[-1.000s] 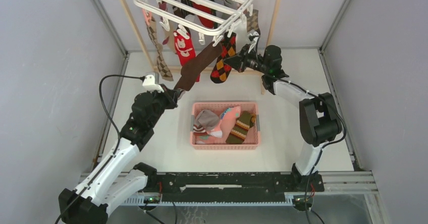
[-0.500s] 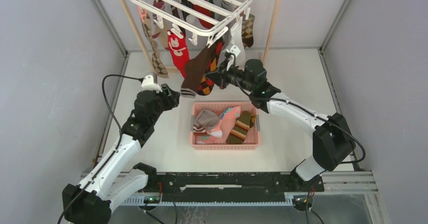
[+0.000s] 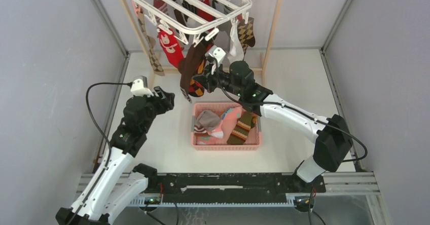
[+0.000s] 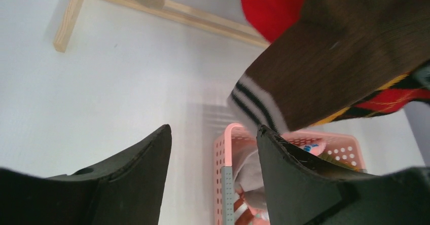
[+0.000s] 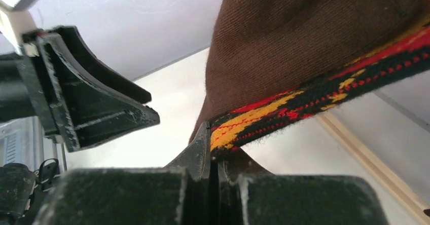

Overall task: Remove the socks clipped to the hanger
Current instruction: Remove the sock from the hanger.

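The white hanger (image 3: 187, 4) hangs at the top, with several socks clipped under it. My right gripper (image 3: 199, 79) is shut on the lower edge of a black, red and yellow argyle sock (image 5: 304, 111) that still hangs from the hanger. A dark brown sock (image 3: 192, 62) with a white striped cuff (image 4: 253, 103) hangs just beside it. My left gripper (image 3: 166, 96) stands open and empty to the left of these socks, below the brown cuff. A red sock (image 3: 167, 41) hangs further left.
A pink slatted basket (image 3: 225, 105) with several socks in it sits right below the held sock; its corner (image 4: 225, 149) shows between my left fingers. The light wooden rack poles (image 3: 271, 27) and base bar (image 4: 203, 17) stand behind.
My left gripper let go of the dark brown sock, opened and drew back to the left. My right arm swung left, shut on the argyle sock. The hanger swung left.
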You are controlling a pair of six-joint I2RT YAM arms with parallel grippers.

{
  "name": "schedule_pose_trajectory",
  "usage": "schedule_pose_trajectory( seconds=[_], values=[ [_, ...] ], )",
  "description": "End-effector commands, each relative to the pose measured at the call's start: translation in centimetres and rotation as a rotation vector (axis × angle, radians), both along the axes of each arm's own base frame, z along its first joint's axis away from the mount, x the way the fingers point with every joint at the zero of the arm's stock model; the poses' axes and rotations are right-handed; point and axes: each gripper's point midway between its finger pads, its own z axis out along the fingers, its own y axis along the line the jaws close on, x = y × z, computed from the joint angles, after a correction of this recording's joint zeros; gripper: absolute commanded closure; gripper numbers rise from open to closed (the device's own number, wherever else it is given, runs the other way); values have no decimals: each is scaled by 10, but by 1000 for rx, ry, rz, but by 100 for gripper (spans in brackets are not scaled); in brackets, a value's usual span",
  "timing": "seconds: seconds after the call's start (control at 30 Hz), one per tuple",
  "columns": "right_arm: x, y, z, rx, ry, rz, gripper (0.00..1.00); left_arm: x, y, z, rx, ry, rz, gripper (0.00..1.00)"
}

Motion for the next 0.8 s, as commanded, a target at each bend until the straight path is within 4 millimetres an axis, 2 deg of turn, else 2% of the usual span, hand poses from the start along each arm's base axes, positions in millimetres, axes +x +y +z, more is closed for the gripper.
schedule_pose_trajectory(
  seconds=[0.0, 0.23, 0.37, 0.5, 0.77],
  values=[
    [2, 0, 9, -23, -30, -40, 100, -8, -1, 72, -79, -138, -12, 33],
    [-7, 3, 13, -53, -73, -44, 100, -21, -27, 160, -184, -284, -165, 33],
    [-15, 11, 19, -66, -97, -27, 100, -19, -32, 185, -183, -314, -196, 33],
    [-22, 23, 20, -126, -138, -27, 100, -18, -26, 180, -167, -306, -164, 33],
    [-28, 44, 17, -251, -202, -46, 100, -8, -27, 132, -157, -228, -146, 33]
  ],
)
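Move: Up in front of the open left hand, the brown sock hangs about 9 cm ahead, 9 cm to the right and 8 cm above. The red bear sock stands some 17 cm ahead, 2 cm to the right and 8 cm up; the basket's middle is about 22 cm to the right, 3 cm back and 19 cm below. From the right hand, already pinching the argyle sock, its clip lies roughly 11 cm ahead, 3 cm to the right and 13 cm above. Rising steeply beside the hanging brown sock, the open left hand climbs about 15 cm with a slight drift to the right, its fingers tipping up some 15 degrees, and comes close to the sock. The right hand keeps its pinch on the argyle sock; after a small dip it draws the sock about 4 cm left, somewhat back and up. ##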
